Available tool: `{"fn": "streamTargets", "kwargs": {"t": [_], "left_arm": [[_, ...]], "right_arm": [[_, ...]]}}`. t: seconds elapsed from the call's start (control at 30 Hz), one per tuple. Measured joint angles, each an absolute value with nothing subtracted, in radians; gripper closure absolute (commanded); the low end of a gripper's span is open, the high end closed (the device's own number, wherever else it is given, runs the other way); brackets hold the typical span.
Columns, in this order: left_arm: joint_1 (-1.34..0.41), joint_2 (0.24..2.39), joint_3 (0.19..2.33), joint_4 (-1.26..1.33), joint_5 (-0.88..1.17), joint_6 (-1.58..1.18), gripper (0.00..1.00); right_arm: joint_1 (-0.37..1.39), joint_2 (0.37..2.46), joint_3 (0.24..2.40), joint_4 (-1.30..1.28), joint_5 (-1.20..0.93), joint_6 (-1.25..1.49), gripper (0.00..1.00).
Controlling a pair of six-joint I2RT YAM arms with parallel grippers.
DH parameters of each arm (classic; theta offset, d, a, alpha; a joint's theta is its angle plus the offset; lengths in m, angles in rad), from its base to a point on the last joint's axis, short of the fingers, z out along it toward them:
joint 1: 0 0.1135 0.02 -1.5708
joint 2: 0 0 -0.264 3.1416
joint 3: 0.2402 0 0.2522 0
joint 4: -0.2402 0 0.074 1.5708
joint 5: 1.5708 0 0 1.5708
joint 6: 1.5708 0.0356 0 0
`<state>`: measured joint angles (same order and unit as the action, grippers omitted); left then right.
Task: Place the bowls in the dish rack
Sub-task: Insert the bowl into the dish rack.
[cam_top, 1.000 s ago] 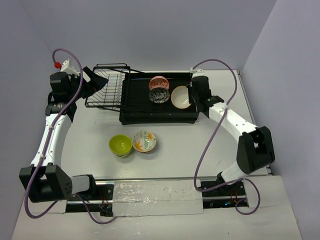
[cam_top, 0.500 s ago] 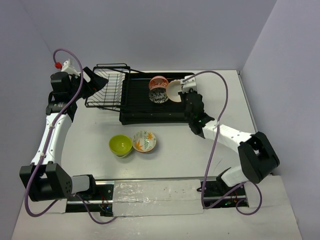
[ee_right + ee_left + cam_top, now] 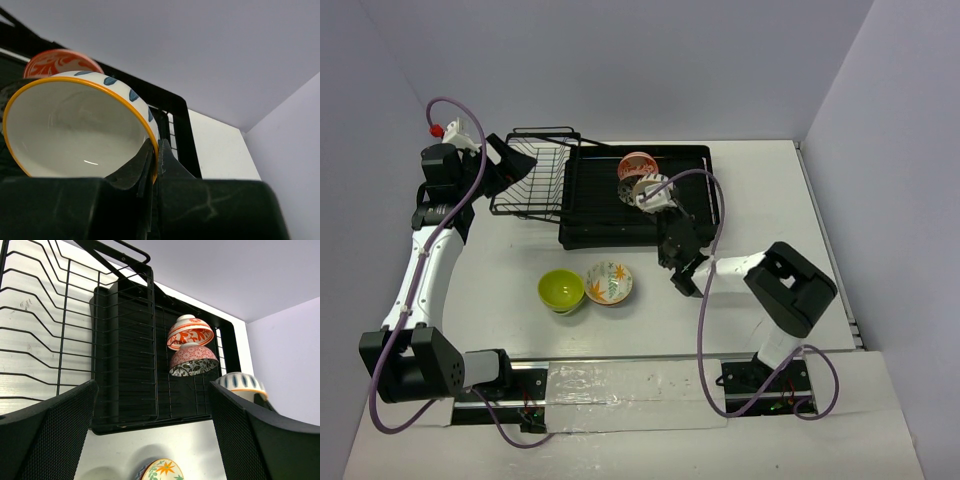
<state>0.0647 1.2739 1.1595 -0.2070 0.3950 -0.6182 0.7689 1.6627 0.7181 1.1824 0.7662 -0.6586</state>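
My right gripper (image 3: 157, 146) is shut on the rim of a cream bowl (image 3: 75, 125) with an orange edge and blue dashes. It holds that bowl (image 3: 647, 187) tilted over the middle of the black dish rack (image 3: 590, 205), close to two bowls standing on edge there: a red-orange patterned one (image 3: 189, 332) and a pink-patterned one (image 3: 194, 360). On the table in front of the rack sit a lime green bowl (image 3: 561, 290) and a white bowl with orange leaves (image 3: 609, 283). My left gripper (image 3: 505, 165) hangs open and empty by the wire basket (image 3: 532, 180).
The right arm (image 3: 770, 280) is folded in front of the rack's near right corner. Walls close the table at the back and right. The leaf bowl (image 3: 160, 470) lies to the right of the left fingers.
The right arm has carried the cream bowl from the rack's right side leftward to the two standing bowls, its elbow folding inward. The left arm has not moved.
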Motion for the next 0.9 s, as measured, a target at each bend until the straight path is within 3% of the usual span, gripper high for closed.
{"fn": "streamTargets", "kwargs": {"t": [0.47,0.9], "left_arm": [[0.064,1.274,1.159,-0.206,0.400,-0.626,0.05],[0.064,1.274,1.159,-0.206,0.403,-0.626,0.05]], "right_arm": [[0.817,1.830,0.718,1.233,0.809,-0.776,1.00],[0.825,1.862,0.752,1.246,0.808,-0.779,1.00]]}}
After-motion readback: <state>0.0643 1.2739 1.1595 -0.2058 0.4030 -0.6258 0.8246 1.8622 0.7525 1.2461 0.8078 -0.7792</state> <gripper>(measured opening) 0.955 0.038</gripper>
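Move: The right gripper holds the blue-striped bowl by its right rim. The bowl's place in the dish rack has its middle about 8 cm to the hand's left, 1 cm ahead and 5 cm below. The grey patterned bowl stands about 9 cm left and 7 cm ahead, the orange bowl also 9 cm left but 13 cm ahead, both some 5 cm lower. From the idle left hand, that place is roughly 25 cm right, 1 cm ahead and 12 cm down. Lower the right gripper about 6 cm into the dish rack, carrying the blue-striped bowl by its rim and drifting left as you sink. Roll the hand some 10 degrees so its left side drops, then stop descending and ease a last centimetre left, fingers kept shut, bringing the bowl in on the base side of the grey patterned bowl. ##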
